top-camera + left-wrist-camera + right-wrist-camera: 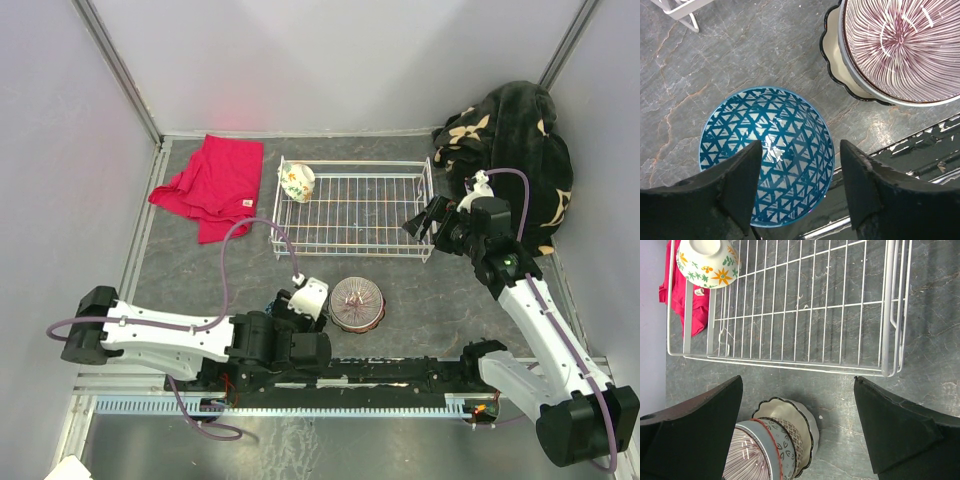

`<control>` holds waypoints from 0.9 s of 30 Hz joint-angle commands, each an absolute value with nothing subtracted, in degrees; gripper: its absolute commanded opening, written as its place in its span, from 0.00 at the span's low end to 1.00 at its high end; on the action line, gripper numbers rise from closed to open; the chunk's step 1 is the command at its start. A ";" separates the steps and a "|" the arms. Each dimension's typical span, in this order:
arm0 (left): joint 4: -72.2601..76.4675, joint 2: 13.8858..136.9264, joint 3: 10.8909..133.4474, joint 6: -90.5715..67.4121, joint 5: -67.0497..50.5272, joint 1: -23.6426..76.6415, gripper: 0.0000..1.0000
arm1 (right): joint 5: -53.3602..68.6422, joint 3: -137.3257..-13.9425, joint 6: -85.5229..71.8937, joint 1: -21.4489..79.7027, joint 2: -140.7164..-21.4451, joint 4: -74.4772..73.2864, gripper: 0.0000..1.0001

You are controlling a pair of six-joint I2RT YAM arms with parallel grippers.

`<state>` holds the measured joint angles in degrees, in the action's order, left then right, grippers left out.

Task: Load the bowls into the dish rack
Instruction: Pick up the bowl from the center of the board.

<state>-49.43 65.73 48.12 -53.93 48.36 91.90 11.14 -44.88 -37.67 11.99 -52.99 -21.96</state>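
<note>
A blue triangle-patterned bowl (765,150) sits upright on the grey table. My left gripper (800,150) hangs over its right rim, one finger above the inside and the other outside, and is open with a gap on both sides. In the top view the left gripper (300,305) hides this bowl. A stack of bowls (357,303), purple-striped bowl (900,45) on top, stands just right of it. The white wire dish rack (350,212) holds one floral bowl (297,182) on its side at the far left corner. My right gripper (420,222) is open and empty above the rack's right end.
A red cloth (210,185) lies left of the rack. A dark flowered blanket (510,150) is heaped in the back right corner. Grey walls close three sides. A black rail (330,375) runs along the near edge, close to the blue bowl.
</note>
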 commanded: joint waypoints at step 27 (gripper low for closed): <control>-44.65 73.56 50.85 -56.69 47.91 92.56 0.34 | 11.67 -47.29 -37.30 12.04 -52.68 -21.37 0.99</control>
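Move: The blue bowl on the central stack is what my left hand is after: its middle is about 4 cm to the left, 2 cm ahead and some 5 cm below, so its right-hand wall is nearly under my fingers. The purple bowl stack stands about 11 cm to my right and 5 cm farther out. The dish rack's middle is roughly 27 cm ahead and 10 cm right. From my right hand, the blue bowl lies some 30 cm left and 18 cm back. I lower my left hand about 3 cm while easing some 2 cm right, towards the purple stack, to straddle the blue bowl's right-hand wall with one finger inside and the other outside. I keep closing all the way, from three-quarters open to about a third, and the hand comes to rest at the rim while the fingers go on narrowing. ##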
